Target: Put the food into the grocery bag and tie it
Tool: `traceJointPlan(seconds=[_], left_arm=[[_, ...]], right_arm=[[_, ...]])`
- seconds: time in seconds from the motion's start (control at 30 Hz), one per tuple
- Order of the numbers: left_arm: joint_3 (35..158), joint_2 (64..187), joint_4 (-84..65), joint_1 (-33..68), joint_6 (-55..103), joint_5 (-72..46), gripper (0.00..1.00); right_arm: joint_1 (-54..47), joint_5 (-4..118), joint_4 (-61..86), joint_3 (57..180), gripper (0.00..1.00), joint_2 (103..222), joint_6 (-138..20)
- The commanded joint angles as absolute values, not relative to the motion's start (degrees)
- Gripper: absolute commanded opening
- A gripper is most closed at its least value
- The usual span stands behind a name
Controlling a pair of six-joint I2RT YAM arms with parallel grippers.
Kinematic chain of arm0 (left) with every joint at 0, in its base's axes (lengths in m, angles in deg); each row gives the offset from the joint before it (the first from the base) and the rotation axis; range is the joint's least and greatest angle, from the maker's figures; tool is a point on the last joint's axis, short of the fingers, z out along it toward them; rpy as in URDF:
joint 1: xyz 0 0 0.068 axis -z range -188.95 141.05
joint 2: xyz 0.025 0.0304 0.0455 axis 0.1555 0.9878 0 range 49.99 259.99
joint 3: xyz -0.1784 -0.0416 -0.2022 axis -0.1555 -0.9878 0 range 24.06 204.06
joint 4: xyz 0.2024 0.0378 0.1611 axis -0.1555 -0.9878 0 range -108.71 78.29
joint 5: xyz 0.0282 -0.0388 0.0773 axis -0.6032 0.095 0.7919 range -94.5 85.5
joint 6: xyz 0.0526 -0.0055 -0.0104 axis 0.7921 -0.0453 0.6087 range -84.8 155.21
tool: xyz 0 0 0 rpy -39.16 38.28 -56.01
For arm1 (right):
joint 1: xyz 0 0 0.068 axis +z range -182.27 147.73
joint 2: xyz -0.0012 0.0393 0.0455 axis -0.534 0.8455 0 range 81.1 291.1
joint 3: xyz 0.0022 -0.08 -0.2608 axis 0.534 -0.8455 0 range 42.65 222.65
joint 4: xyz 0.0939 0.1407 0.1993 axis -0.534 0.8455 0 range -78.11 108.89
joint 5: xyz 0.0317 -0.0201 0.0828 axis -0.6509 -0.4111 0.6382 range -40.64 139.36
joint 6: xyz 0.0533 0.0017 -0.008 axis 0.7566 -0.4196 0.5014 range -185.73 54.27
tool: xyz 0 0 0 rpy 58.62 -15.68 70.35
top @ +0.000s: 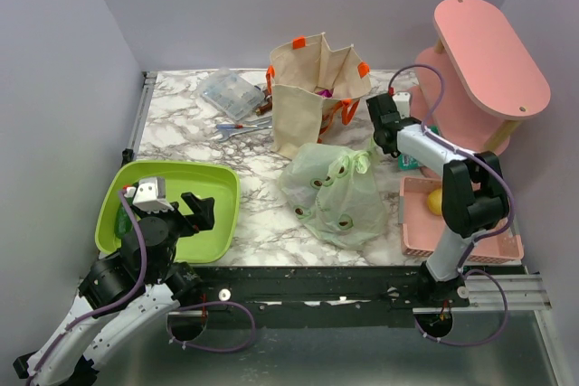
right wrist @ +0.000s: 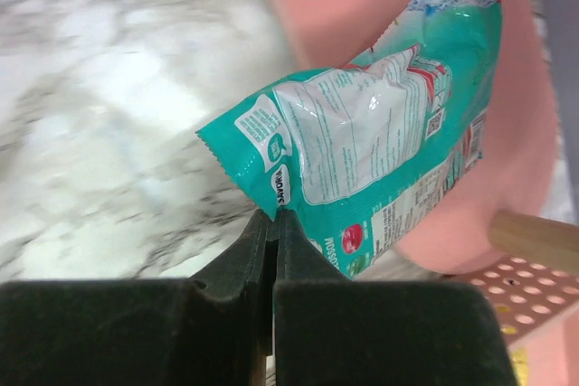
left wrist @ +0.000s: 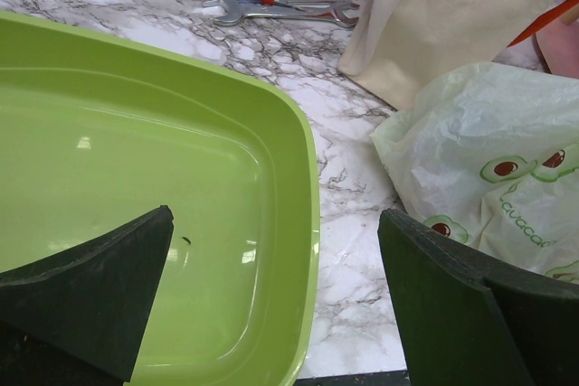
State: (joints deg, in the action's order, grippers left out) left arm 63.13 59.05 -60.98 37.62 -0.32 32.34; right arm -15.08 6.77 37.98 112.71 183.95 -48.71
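The grocery bag [top: 335, 192], light green with avocado prints, lies crumpled at the table's middle, and its left side shows in the left wrist view [left wrist: 488, 160]. A yellow lemon [top: 436, 201] rests in the pink basket [top: 457, 240] at the right. My right gripper [top: 384, 124] reaches toward the pink stand, and its fingers are shut [right wrist: 274, 216] on the bottom edge of a teal snack packet [right wrist: 380, 133] that leans on the stand. My left gripper [top: 201, 210] hangs open over the right rim of the lime green tray [left wrist: 136, 133], with nothing between its fingers [left wrist: 276, 223].
A pink two-tier stand [top: 479, 70] fills the back right corner. A beige tote with orange handles [top: 308, 88] stands behind the bag. Wrenches [top: 240, 130] and a clear plastic box [top: 231, 92] lie at the back left. The lime tray [top: 217, 178] sits front left.
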Motion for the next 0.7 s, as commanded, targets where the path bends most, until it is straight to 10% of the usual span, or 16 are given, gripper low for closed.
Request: traceJointPlan(seconds=[0.0, 0.3, 0.47, 0.67], left_arm=[[63.3, 59.6, -60.2, 37.3, 0.0, 32.2, 0.98], [63.3, 59.3, -60.4, 37.3, -0.1, 32.4, 0.98], [63.3, 59.0, -60.2, 37.3, -0.1, 32.3, 0.98], [63.2, 59.0, -60.1, 37.3, 0.1, 32.2, 0.98]], right_arm=[[-12.0, 18.3, 36.3, 115.1, 0.01, 181.6, -50.5], [-10.9, 34.3, 40.8, 116.0, 0.04, 179.1, -50.9], [-11.0, 32.4, 43.1, 116.8, 0.87, 177.8, -49.0], [-11.0, 24.7, 46.9, 120.2, 1.0, 178.6, -45.2]])
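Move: Just ahead of the right fingers' level path, the clear patch of marble they bring the teal pouch to lies about 10 cm left and 5 cm below; the pouch's middle sits some 6 cm to their right. The grocery bag's middle is about 23 cm left and 12 cm back, the tote bag 28 cm left and 13 cm ahead, the pink basket 11 cm right and 18 cm back. From the left hand that patch lies roughly 49 cm right, 25 cm ahead and 18 cm below. Sweeping left about 10 cm, nearly level, the right hand takes the teal pouch, already pinched by a corner, away from the pink shelf towards the grocery bag's knotted top, while the wrist swings some 25 degrees, partly counter-clockwise. Then it stops, opens its fingers wide to let the pouch go, and rises about 2 cm. ##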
